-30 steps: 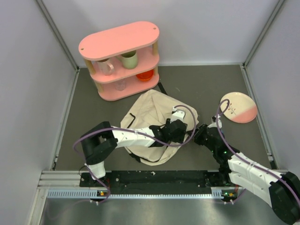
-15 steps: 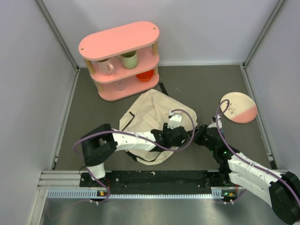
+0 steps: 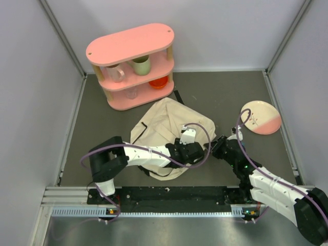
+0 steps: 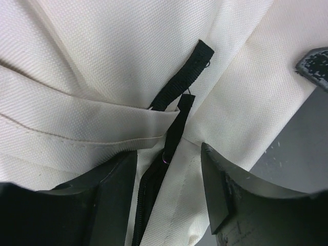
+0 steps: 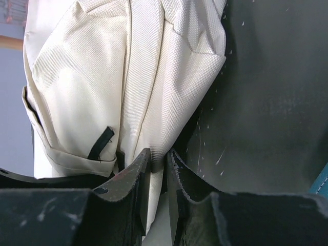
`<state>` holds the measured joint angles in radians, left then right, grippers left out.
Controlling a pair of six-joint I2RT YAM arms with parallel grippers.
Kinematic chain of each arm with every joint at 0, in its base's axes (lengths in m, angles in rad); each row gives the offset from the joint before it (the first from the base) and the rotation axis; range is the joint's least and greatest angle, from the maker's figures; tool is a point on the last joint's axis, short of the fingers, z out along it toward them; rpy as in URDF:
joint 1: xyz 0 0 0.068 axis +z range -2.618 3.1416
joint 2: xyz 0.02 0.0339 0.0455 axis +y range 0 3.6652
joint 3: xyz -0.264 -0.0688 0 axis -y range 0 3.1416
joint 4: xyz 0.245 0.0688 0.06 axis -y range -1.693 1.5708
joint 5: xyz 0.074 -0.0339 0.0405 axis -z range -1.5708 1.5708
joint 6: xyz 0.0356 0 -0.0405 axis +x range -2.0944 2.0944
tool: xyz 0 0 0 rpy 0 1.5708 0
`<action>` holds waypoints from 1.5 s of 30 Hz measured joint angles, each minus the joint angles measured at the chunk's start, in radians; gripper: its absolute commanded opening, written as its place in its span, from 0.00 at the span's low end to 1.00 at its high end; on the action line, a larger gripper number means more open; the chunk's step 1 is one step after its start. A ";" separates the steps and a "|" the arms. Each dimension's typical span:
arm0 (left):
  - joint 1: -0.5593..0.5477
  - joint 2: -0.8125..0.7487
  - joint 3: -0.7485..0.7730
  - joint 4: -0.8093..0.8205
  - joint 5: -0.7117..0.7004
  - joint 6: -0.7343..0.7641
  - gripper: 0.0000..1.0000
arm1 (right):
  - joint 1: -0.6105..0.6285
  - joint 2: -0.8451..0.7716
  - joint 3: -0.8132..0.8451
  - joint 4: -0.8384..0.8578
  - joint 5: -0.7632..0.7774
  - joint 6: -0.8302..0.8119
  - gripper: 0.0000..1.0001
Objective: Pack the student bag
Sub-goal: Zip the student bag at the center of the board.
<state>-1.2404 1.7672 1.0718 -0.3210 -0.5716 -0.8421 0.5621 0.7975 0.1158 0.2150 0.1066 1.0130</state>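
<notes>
The student bag (image 3: 163,120), cream fabric with black straps, lies crumpled mid-table. My left gripper (image 3: 201,152) rests on its near right edge. In the left wrist view the gripper (image 4: 168,156) is open, its fingers (image 4: 115,179) straddling the black zipper (image 4: 148,197) and zipper pull (image 4: 175,128) without clamping them. A black loop tag (image 4: 182,74) sits just beyond. My right gripper (image 3: 218,148) meets the bag's right corner. In the right wrist view this gripper (image 5: 158,156) is shut on a fold of the bag's fabric (image 5: 154,92).
A pink two-tier shelf (image 3: 130,46) with mugs and a red bowl stands at the back left. A pink-and-white plate (image 3: 261,117) lies at the right. Grey walls enclose the dark table (image 3: 225,92) on three sides.
My left gripper has drawn back toward the near edge and slightly left, and the bag's right side has flattened a little. The right gripper has kept its pinch in place.
</notes>
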 measured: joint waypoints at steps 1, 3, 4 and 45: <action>0.000 0.011 0.006 -0.004 -0.002 -0.003 0.55 | 0.000 0.000 0.000 0.000 0.000 0.000 0.19; 0.001 0.023 0.009 -0.003 -0.002 -0.006 0.53 | 0.000 0.000 0.000 0.000 -0.001 0.000 0.19; 0.002 0.025 0.009 -0.001 -0.002 -0.006 0.52 | 0.000 0.000 0.000 0.000 -0.002 0.000 0.19; 0.010 -0.017 -0.079 0.196 -0.079 -0.048 0.08 | 0.000 0.048 -0.025 0.081 -0.021 -0.007 0.19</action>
<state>-1.2308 1.7504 0.9928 -0.1246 -0.6506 -0.8906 0.5621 0.8455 0.0910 0.2962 0.0853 1.0058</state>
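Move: Beneath the left fingers the bag's zipper runs, its small ring about 1 cm ahead, level sideways and some 2 cm below. The beige flap lies roughly 3 cm forward and 3 cm left of that hand, the black strap tab some 4 cm forward and 2 cm right, and the bag edge pinched by the right gripper about 3 cm forward and 9 cm right. From the right hand the ring is about 8 cm left, 3 cm back and 3 cm lower. The left hand dips under 1 cm onto the zipper area while its fingers part-close, reopens as it rises a good 1 cm, then works about 1.5 cm forward beside the flap's free end, closing with one brief reopening to roughly a quarter open around the zipper line, the wrist rolling left side down by nearly 10 degrees. The right hand keeps the bag edge pinched and sinks about 1 cm, then eases back up slightly. ##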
